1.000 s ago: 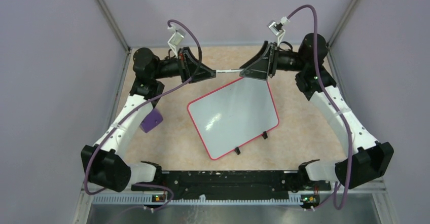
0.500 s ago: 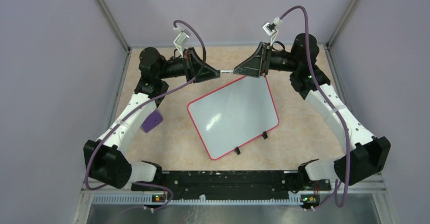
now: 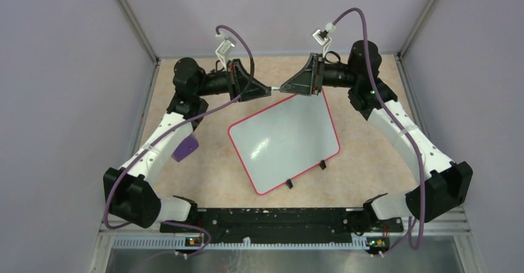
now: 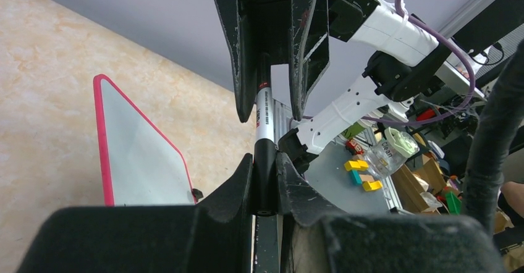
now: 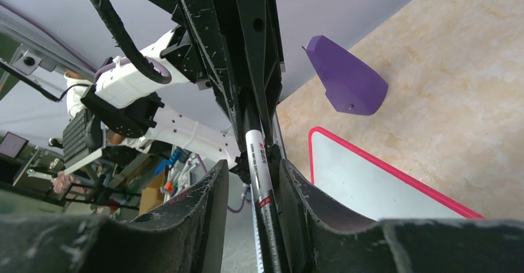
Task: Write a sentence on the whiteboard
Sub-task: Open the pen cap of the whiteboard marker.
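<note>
The whiteboard (image 3: 284, 140) lies flat and tilted mid-table, white with a red-pink rim; its surface is blank and no sentence shows. It also appears in the left wrist view (image 4: 136, 155) and the right wrist view (image 5: 371, 186). Both grippers meet tip to tip above the board's far edge. My left gripper (image 3: 267, 90) is shut on the black cap end of a white-barrelled marker (image 4: 264, 125). My right gripper (image 3: 283, 89) is open, its fingers (image 5: 204, 199) straddling the marker's barrel (image 5: 259, 162) with a gap on one side.
A purple block (image 3: 184, 147) sits on the table left of the board, under the left arm; it also shows in the right wrist view (image 5: 346, 78). Purple walls enclose the table. The board's black feet (image 3: 289, 184) point toward the arm bases.
Both grippers have moved toward each other. The right gripper has slid over the marker, so less of it shows between them. The board has not moved.
</note>
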`<state>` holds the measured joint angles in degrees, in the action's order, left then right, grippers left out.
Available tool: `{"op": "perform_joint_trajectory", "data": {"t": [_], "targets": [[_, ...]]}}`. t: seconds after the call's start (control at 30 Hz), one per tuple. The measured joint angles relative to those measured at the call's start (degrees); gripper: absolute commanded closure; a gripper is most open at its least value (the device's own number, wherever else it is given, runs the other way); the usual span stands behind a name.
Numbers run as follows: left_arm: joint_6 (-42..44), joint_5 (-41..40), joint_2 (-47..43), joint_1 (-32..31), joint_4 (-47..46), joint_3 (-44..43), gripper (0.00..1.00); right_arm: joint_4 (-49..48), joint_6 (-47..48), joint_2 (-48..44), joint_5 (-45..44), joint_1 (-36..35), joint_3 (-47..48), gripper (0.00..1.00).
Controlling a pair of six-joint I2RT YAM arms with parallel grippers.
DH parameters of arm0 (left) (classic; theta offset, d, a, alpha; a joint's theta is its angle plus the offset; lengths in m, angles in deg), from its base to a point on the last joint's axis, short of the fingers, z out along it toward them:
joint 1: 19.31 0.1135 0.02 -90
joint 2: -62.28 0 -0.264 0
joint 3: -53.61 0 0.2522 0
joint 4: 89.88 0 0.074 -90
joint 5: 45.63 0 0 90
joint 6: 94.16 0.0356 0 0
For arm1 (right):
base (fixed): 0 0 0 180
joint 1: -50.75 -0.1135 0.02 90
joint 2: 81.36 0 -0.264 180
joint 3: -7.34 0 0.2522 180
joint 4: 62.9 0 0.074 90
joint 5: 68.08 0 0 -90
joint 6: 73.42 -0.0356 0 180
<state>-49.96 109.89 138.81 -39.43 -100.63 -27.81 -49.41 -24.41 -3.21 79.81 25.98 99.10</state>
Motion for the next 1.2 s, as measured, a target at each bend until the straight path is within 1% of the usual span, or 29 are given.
{"op": "perform_joint_trajectory", "data": {"t": [0.17, 0.23, 0.3, 0.4, 0.43, 0.63, 0.87, 0.93, 0.97, 1.07, 1.13, 1.2], "targets": [[0.0, 0.0, 0.2, -0.4, 0.0, 0.0, 1.0, 0.5, 0.6, 0.0, 0.0, -0.3, 0.1, 0.69], [0.0, 0.0, 0.3, -0.5, 0.0, -0.1, 1.0, 0.8, 0.9, 0.0, 0.0, -0.4, 0.2, 0.72], [0.0, 0.1, 0.4, -0.6, -0.2, -0.1, 1.0, 1.0, 1.2, 0.0, 0.0, -0.5, 0.2, 0.79], [0.1, 0.4, 0.4, -0.6, -0.4, -0.1, 1.0, 1.3, 1.7, 0.1, -0.1, -0.5, 0.2, 0.99], [0.2, 0.5, 0.4, -0.6, -0.4, -0.1, 1.0, 1.3, 1.8, 0.1, 0.3, -0.5, 0.2, 1.0], [1.4, 1.1, 0.5, -0.6, 0.2, -0.4, 1.0, 2.9, 2.5, 0.2, 0.6, -0.4, 1.2, 1.0], [1.7, 1.2, 0.3, 0.5, 0.7, -0.3, 1.0, 3.3, 1.7, 0.3, 1.8, 1.6, 1.2, 1.0], [1.2, 1.0, -0.6, 3.1, 0.5, 0.5, 1.0, 3.0, 1.0, 0.2, 2.7, 4.2, 1.2, 1.0], [0.6, 1.0, -1.1, 5.3, 0.3, 1.2, 1.0, 2.5, 0.6, 0.1, 2.8, 6.8, 1.2, 1.0], [-0.7, 1.2, -1.9, 10.5, 0.0, 2.0, 1.0, 2.2, 0.3, -0.1, 3.2, 11.0, 1.2, 1.0], [-0.3, 1.6, -2.1, 13.4, 0.7, 2.0, 1.0, 2.1, 0.3, -0.5, 3.8, 13.9, 1.2, 1.0], [4.6, 1.5, -2.4, 15.7, 7.1, 0.5, 1.0, 2.2, 0.5, -1.1, 4.5, 16.2, 1.1, 1.0]]}}
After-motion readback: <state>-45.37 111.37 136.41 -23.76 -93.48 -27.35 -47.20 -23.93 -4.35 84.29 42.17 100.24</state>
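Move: The capped marker lies sideways between the hands: the left hand already grips the cap, with the marker's middle about 5 cm to its right at the same height; for the right hand, whose fingers stand part-open around the barrel, the middle is about 1 cm to the left, level with it. The whiteboard's centre is some 37 cm below, roughly 4 cm right and 2 cm back of the left hand. The purple holder lies some 27 cm left of the left hand, 4 cm back and 35 cm below. Almost in place at first, the right hand shuts its part-open fingers and pinches the marker's barrel while the left keeps its grip on the cap. Then both pull apart, slowly and then fast, each about 8 cm out to its own side and 5 cm forward, the left turning some 15 degrees counter-clockwise and the right about as much clockwise. ##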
